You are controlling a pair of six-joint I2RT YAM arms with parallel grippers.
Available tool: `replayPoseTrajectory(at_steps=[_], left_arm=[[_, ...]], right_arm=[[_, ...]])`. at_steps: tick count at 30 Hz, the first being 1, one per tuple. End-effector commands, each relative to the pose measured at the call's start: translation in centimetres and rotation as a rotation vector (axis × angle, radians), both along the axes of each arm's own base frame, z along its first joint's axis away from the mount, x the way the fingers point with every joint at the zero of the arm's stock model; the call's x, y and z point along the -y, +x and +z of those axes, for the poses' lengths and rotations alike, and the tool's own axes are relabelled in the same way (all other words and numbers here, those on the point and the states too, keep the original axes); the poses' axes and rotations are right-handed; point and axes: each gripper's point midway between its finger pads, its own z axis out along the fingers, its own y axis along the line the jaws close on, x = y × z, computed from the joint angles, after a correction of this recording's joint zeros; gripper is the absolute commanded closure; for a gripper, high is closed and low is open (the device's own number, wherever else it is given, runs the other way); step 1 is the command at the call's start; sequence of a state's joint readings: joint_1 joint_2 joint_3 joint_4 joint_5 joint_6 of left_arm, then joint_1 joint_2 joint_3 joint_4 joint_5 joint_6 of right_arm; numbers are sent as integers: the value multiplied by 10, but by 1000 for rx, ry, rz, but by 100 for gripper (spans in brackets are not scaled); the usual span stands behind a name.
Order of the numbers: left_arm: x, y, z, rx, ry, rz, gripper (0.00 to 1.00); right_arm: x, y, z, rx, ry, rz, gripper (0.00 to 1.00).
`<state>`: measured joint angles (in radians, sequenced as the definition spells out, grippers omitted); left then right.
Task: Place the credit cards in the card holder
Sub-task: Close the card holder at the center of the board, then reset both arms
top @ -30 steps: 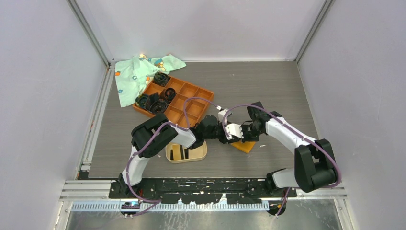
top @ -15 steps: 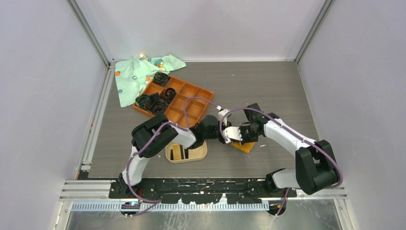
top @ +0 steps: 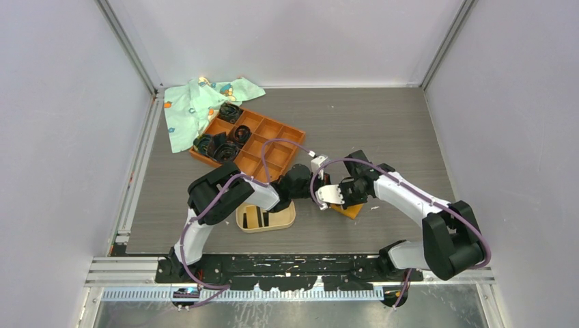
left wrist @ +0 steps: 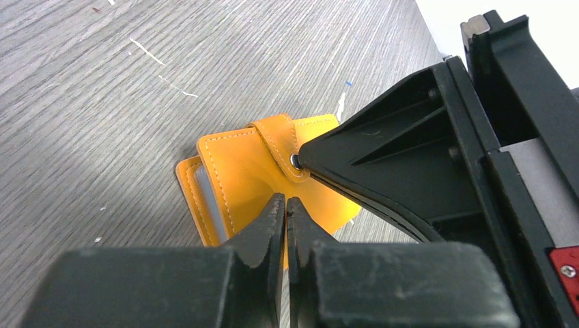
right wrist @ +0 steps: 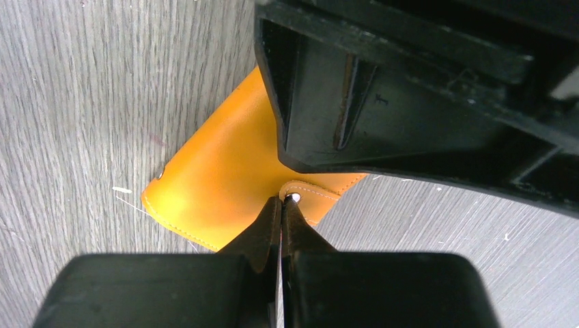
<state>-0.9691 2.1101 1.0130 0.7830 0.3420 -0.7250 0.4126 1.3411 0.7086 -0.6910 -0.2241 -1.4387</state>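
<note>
The beige oval tray sits near the front of the table, partly under my left arm. The credit cards are hidden. To its right lies a closed orange snap-button wallet [top: 350, 210], with both grippers meeting over it. My left gripper [left wrist: 285, 202] is shut, its tips on the wallet's cover [left wrist: 239, 171] just below the strap [left wrist: 278, 145]; a pale edge [left wrist: 203, 191] shows inside the wallet. My right gripper [right wrist: 281, 202] is shut too, its tips at the strap's metal snap [right wrist: 294, 198], with nothing visible between the fingers.
A large orange grid tray [top: 267, 152] with black coiled bands [top: 217, 145] stands behind the arms. A green patterned cloth [top: 193, 104] lies at the back left. Metal frame rails border the table.
My right gripper has shifted slightly left and toward the near edge over the wallet. The left arm has barely moved.
</note>
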Motion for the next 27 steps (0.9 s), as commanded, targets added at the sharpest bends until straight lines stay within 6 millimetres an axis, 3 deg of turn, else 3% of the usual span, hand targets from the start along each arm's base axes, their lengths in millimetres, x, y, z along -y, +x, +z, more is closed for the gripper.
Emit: replayPoseTrajectory(at_steps=[1, 3, 6, 10, 17, 23, 25, 27], left_arm=[[6, 2, 14, 31, -49, 3, 94], [4, 3, 17, 29, -55, 11, 92], [-2, 6, 24, 25, -57, 32, 87], [-18, 11, 31, 48, -25, 71, 80], [-52, 17, 62, 169, 60, 113, 74], [-77, 16, 114, 320, 108, 106, 69], [-88, 14, 136, 358, 108, 112, 65], [-101, 12, 160, 398, 87, 133, 50]], right_arm=[[17, -43, -33, -177, -75, -28, 98], [9, -34, -25, -145, -29, -82, 92], [2, -16, -7, -72, 27, -161, 73], [1, 2, 30, -14, 134, -273, 58], [10, 0, 90, 31, 353, -413, 32], [19, 16, 146, 108, 511, -705, 4], [24, 28, 166, 125, 580, -871, 1], [35, 46, 192, 183, 669, -1082, 1]])
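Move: The closed card holder lies under both hands. Its middle is about 1 cm back, 2 cm to the right of and 2 cm below the left hand. From the right hand, whose shut fingertips are on the snap strap, it is roughly 1 cm back, 1 cm left and 1 cm down. The cream tray is some 26 cm left of and 5 cm back from the left hand; the compartment box is about 33 cm left and 22 cm ahead. Upward and away from the card holder both hands withdraw, the pace growing. The right fingertips come free of the snap and rise about 13 cm, drifting slightly right, while the gripper opens wide and turns clockwise. The left hand slides out leftward first, then climbs about 11 cm, its fingers partly opening. ##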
